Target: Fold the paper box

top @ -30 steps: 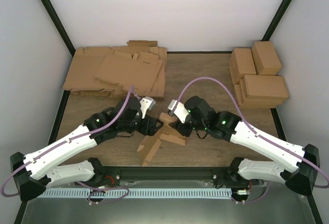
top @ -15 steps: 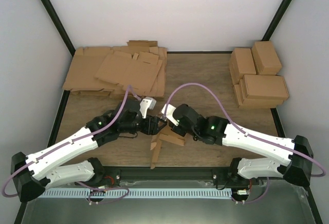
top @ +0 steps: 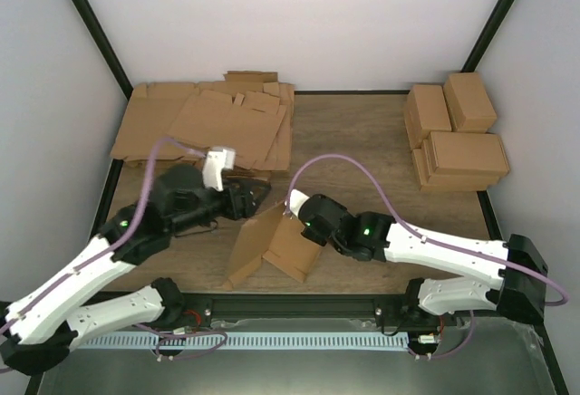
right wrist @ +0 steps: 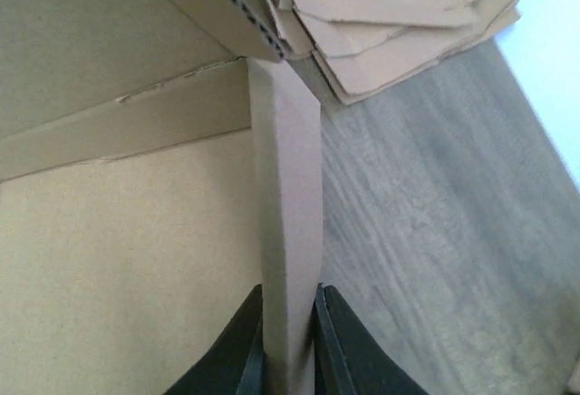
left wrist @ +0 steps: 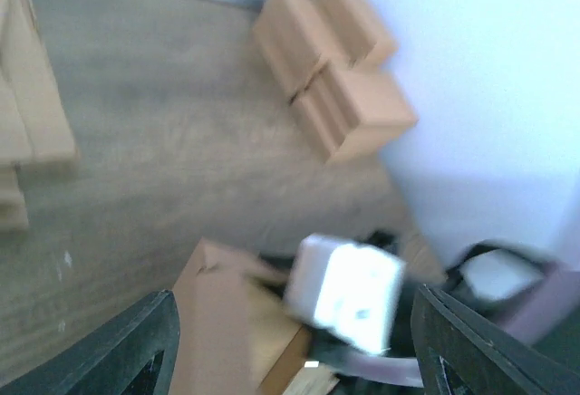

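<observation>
The paper box (top: 268,248) is a brown, partly folded mailer standing near the table's front edge, with its panels raised. In the right wrist view a thin upright wall of the box (right wrist: 285,223) is pinched between the dark fingers of my right gripper (right wrist: 288,359), which is shut on it. From above, that right gripper (top: 294,226) sits at the box's back right corner. My left gripper (top: 260,192) hovers behind and left of the box, apart from it. Its jaws stand wide open and empty in the left wrist view (left wrist: 294,350), with the box (left wrist: 227,322) blurred below.
A thick heap of flat cardboard sheets (top: 208,125) lies at the back left. Several folded boxes (top: 456,134) are stacked at the back right. Purple cables loop over both arms. The black frame rail (top: 299,304) runs along the near edge.
My right gripper has closed on the box wall. The left arm has drawn back to the left, away from the box. The box has shifted and its panels stand more spread out.
</observation>
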`<state>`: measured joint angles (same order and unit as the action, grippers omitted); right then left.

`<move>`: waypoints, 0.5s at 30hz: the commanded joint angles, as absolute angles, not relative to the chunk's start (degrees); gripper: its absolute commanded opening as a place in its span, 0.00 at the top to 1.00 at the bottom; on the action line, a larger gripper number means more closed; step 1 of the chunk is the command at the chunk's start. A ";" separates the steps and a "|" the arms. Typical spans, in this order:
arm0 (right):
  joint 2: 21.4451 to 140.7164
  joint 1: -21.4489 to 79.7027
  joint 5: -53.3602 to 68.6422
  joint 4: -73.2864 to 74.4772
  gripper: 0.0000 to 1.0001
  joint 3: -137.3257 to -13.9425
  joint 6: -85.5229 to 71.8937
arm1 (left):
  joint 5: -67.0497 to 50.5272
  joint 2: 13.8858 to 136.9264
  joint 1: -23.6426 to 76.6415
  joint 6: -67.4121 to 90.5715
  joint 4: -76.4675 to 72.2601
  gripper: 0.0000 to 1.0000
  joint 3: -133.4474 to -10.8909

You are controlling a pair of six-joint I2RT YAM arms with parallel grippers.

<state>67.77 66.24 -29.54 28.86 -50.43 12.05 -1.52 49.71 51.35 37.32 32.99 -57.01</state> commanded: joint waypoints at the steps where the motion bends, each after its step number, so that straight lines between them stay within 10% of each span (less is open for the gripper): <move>1: 70.85 63.22 -26.01 30.15 0.96 -53.26 4.16 | 6.81 46.20 51.17 34.99 41.24 0.27 -69.32; 15: 89.70 52.91 -21.09 11.87 0.99 -46.93 -26.90 | 15.13 43.31 50.39 33.71 47.98 0.25 -62.88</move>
<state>85.25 53.08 -17.54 17.21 -48.53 -17.02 12.64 43.81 51.29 34.28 45.28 -66.67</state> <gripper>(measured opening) 0.093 0.745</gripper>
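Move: Below the right hand, which already pinches the box's right-hand wall, the paper box's floor centres about 4 cm to its left, 4 cm back and 6 cm lower. The box's lid panel lies roughly 12 cm left, 4 cm back and 9 cm below that hand; the cardboard stack is some 22 cm left, 22 cm ahead and 16 cm below. From the open left hand, the box floor is about 4 cm right, 2 cm back and 18 cm below. Lowering the box by its pinched wall, the right hand sinks nearly 10 cm towards the table and goes about 5 cm forward, turning clockwise and tipping its fingers further down, grip kept. The left hand, open and empty, swings up and leftwards away from the box, then drops back partway, ending about 6 cm higher and 6 cm farther left. ##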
